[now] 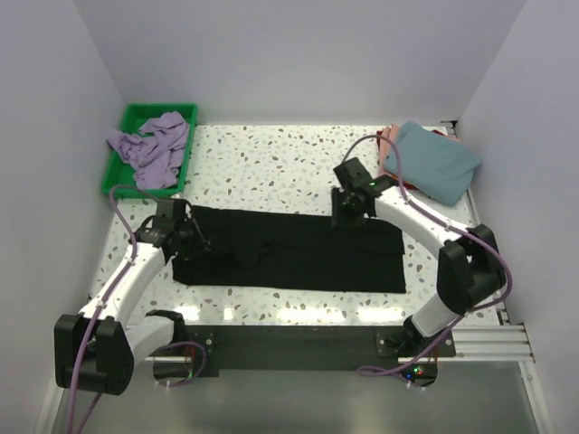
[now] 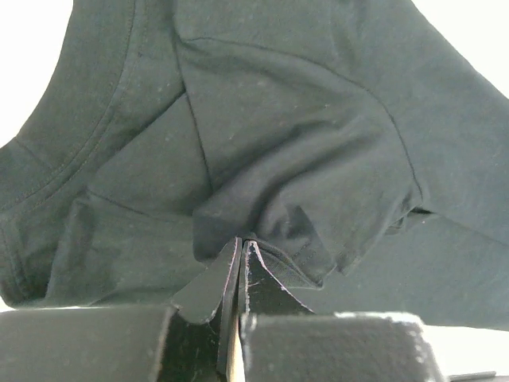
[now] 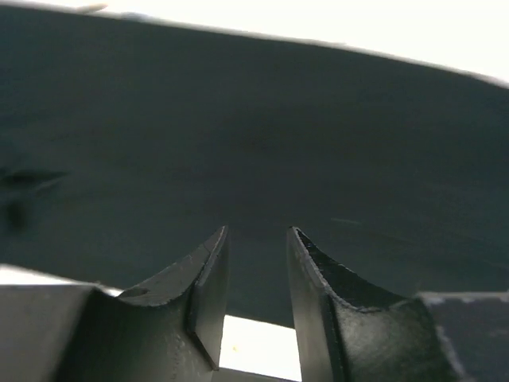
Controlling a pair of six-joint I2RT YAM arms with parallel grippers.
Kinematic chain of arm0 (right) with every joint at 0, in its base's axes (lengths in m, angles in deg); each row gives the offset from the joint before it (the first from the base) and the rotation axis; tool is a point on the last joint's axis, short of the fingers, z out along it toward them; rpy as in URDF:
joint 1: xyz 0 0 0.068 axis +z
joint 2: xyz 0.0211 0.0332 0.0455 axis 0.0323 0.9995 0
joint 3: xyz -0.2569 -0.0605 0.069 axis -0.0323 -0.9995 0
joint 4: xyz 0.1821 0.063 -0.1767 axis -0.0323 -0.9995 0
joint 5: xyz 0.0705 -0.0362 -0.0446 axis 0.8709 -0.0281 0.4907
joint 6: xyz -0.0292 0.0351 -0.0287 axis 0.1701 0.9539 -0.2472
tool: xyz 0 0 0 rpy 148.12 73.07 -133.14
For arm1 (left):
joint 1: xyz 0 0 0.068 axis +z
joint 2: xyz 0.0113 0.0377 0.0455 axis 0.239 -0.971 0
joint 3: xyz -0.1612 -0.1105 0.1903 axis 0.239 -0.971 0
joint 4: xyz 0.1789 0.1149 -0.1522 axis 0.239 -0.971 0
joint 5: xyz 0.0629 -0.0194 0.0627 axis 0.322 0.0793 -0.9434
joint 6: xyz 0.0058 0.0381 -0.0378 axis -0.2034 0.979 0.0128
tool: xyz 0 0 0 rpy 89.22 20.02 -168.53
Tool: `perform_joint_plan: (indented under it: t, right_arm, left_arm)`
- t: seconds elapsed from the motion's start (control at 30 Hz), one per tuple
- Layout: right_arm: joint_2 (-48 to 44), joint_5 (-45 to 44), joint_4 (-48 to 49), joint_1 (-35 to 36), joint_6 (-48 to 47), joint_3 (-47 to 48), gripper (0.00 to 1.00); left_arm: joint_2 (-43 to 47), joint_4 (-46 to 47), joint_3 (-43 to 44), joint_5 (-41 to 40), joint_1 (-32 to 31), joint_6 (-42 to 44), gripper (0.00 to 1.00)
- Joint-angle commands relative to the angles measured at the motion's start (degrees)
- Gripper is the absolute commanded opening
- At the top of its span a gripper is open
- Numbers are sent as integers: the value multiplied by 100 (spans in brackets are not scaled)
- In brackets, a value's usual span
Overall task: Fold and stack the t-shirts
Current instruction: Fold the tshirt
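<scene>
A large black t-shirt (image 1: 298, 253) lies across the middle of the table, folded into a long flat band. My left gripper (image 1: 194, 237) is at its left end, by the collar and sleeve. In the left wrist view that gripper (image 2: 241, 241) is shut, with a bunched fold of the black t-shirt (image 2: 302, 119) at its tips. My right gripper (image 1: 346, 217) is at the band's far edge, right of centre. It stands open (image 3: 257, 231) with nothing between the fingers, and the black cloth (image 3: 254, 135) lies smooth just beyond them.
A green tray (image 1: 158, 108) at the back left holds a crumpled lavender t-shirt (image 1: 149, 145). At the back right a folded teal-blue t-shirt (image 1: 434, 161) lies on top of a pink one (image 1: 387, 136). White walls close in the table on three sides.
</scene>
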Motion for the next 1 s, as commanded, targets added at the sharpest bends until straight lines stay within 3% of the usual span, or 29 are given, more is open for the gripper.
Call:
perform_joint_plan:
  t: [0.0, 0.17, 0.33, 0.97]
  right_arm:
    - [395, 881, 578, 619, 559, 329, 37]
    - [1229, 1655, 1246, 1604, 1026, 575, 35]
    - [1723, 1779, 1878, 2192, 1466, 742, 35]
    - [2443, 1682, 2170, 2703, 1985, 1261, 39]
  left_arm:
    - [59, -83, 72, -34, 9, 178, 0]
    - [261, -259, 45, -8, 9, 126, 0]
    - [357, -329, -113, 62, 9, 47, 0]
    - [428, -399, -166, 115, 9, 20, 0]
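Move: Over the right half of the black t-shirt, the right hand has the sleeve fold about 25 cm to its left, 9 cm back and some 7 cm lower. The armpit crease is around 6 cm to the right of that fold and 2 cm farther out; the blue folded shirt sits roughly 25 cm to the hand's right and 15 cm ahead. From the left hand, the sleeve fold lies about 14 cm right, 2 cm back and 4 cm lower. Sweeping quickly left across the t-shirt by about 25 cm, the right hand also draws back and sinks towards the sleeve fold beside the left hand, slowing at the end. It turns some 20 degrees counter-clockwise and rolls its left side up, fingers staying partly open. The left hand keeps its shut grip on the sleeve edge and eases back about 2 cm. ##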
